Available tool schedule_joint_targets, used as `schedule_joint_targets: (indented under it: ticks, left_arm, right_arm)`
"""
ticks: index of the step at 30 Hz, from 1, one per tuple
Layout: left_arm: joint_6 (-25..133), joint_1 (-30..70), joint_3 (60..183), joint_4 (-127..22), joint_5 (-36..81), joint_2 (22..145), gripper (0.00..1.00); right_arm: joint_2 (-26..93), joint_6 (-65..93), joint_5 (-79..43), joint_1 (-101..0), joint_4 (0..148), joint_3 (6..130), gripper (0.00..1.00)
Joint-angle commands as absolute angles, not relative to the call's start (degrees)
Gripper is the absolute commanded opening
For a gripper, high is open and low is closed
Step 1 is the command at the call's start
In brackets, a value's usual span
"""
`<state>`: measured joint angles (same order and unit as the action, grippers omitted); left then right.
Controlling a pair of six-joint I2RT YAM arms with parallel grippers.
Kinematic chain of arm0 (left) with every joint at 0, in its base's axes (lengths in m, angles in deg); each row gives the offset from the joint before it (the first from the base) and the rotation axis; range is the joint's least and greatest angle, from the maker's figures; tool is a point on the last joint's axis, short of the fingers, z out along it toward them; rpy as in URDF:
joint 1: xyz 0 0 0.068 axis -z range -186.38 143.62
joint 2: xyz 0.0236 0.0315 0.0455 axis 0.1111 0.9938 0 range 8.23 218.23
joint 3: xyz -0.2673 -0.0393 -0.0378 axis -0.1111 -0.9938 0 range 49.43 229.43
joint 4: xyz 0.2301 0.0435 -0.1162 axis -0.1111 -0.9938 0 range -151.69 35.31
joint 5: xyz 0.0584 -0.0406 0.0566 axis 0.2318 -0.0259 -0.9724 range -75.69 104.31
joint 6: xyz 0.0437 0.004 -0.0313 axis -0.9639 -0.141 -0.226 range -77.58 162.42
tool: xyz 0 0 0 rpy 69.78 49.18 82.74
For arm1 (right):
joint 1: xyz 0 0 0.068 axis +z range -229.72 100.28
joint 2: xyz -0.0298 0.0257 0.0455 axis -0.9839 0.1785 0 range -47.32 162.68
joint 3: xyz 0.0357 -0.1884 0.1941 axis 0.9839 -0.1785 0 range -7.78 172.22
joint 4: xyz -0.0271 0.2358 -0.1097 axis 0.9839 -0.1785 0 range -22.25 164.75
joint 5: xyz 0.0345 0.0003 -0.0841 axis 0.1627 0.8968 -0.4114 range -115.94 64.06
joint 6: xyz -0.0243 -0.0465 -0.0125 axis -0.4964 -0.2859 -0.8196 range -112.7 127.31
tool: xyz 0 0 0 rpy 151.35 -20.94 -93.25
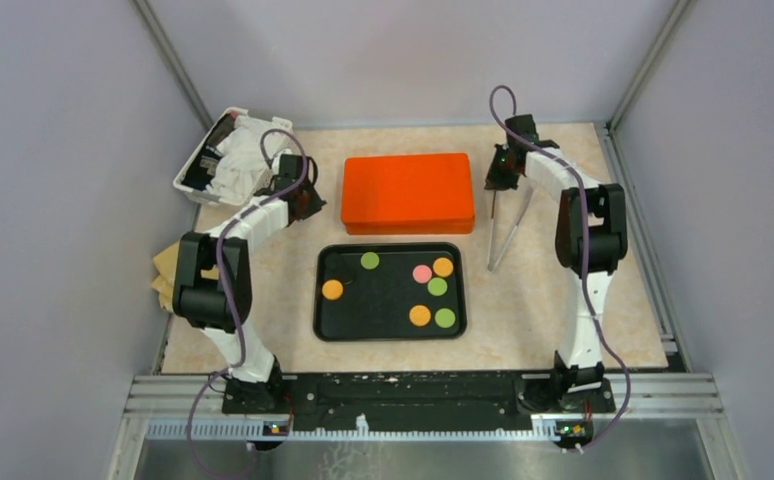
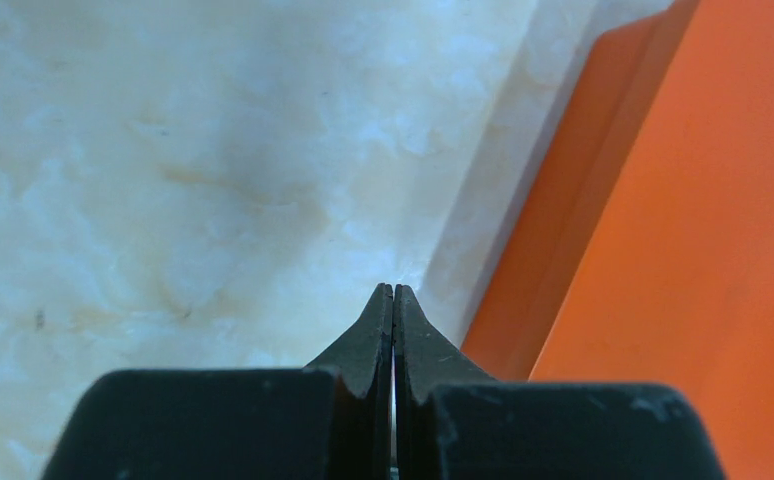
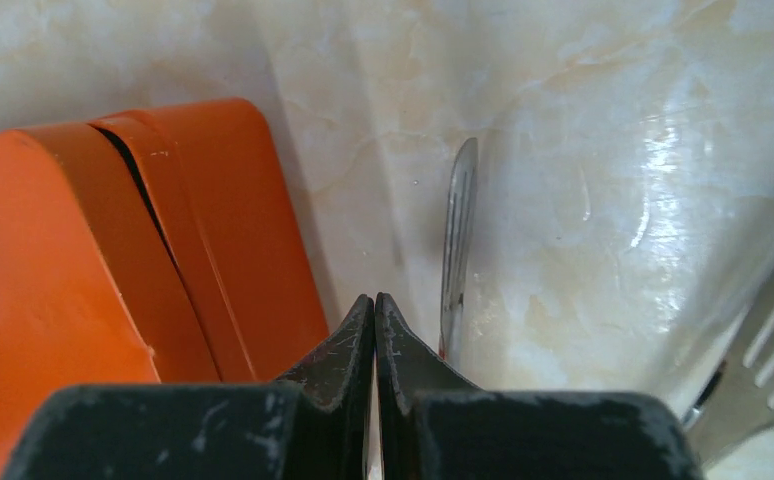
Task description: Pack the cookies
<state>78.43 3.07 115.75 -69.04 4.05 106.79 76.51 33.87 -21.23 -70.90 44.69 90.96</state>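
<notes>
Several cookies lie in a black tray (image 1: 328,325) in the middle of the table: orange (image 1: 332,289), green (image 1: 370,260), pink (image 1: 422,273), and more orange and green ones at the right. A closed orange box (image 1: 408,193) lies behind the tray. My left gripper (image 1: 310,204) is shut and empty beside the box's left end; the left wrist view shows its closed tips (image 2: 393,290) low over the table next to the box (image 2: 683,220). My right gripper (image 1: 495,183) is shut and empty beside the box's right end, as the right wrist view (image 3: 374,298) shows.
Metal tongs (image 1: 508,230) lie right of the box, just beside my right gripper; they also show in the right wrist view (image 3: 458,230). A white basket (image 1: 191,172) with white and dark cloths in it stands at the back left. Something brown (image 1: 166,275) lies at the left edge.
</notes>
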Motion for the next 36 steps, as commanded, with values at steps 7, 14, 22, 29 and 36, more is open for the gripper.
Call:
schedule_joint_targets:
  ticks: [7,14,22,29,36]
  left_arm:
    - [79.36,3.79,115.21,-55.81,19.06,114.58,0.00]
    - [80.30,5.02,115.59,-55.08,23.76,115.89,0.00]
    - [81.47,6.26,115.12,-55.12,27.03,113.68,0.00]
    - [80.56,6.32,114.73,-55.53,27.04,113.17,0.00]
    - [79.88,6.28,114.80,-56.51,26.37,112.96,0.00]
  right_arm:
    - [81.25,34.14,-8.83,-71.20,46.20,94.67,0.00]
    - [81.14,34.90,2.73,-70.30,49.49,91.92,0.00]
    - [79.71,37.28,12.88,-65.92,52.91,90.67,0.00]
    - [77.97,36.42,1.87,-65.70,46.62,90.79,0.00]
    - [75.78,36.17,-21.92,-67.10,40.72,92.00,0.00]
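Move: The lidded orange box stands between the hands: its middle is about 26 cm right of the left gripper and 4 cm ahead, its near wall only some 6 cm off. From the right gripper the middle lies about 25 cm left and 2 cm back. The cookie tray is some 19 cm right of the left gripper and 22 cm back; the knife's middle is 12 cm straight back from the right gripper, the fork's 13 cm back and 6 cm right. Close in on the box from both sides with shut fingers. Bring the left gripper about 6 cm right and 4 cm down against the left wall, turning slightly clockwise, and hold there. Push the right gripper some 6 cm left and slightly down against the right wall, rolling its left side up; then ease it about 1 cm right, back and down, undoing part of the roll. ##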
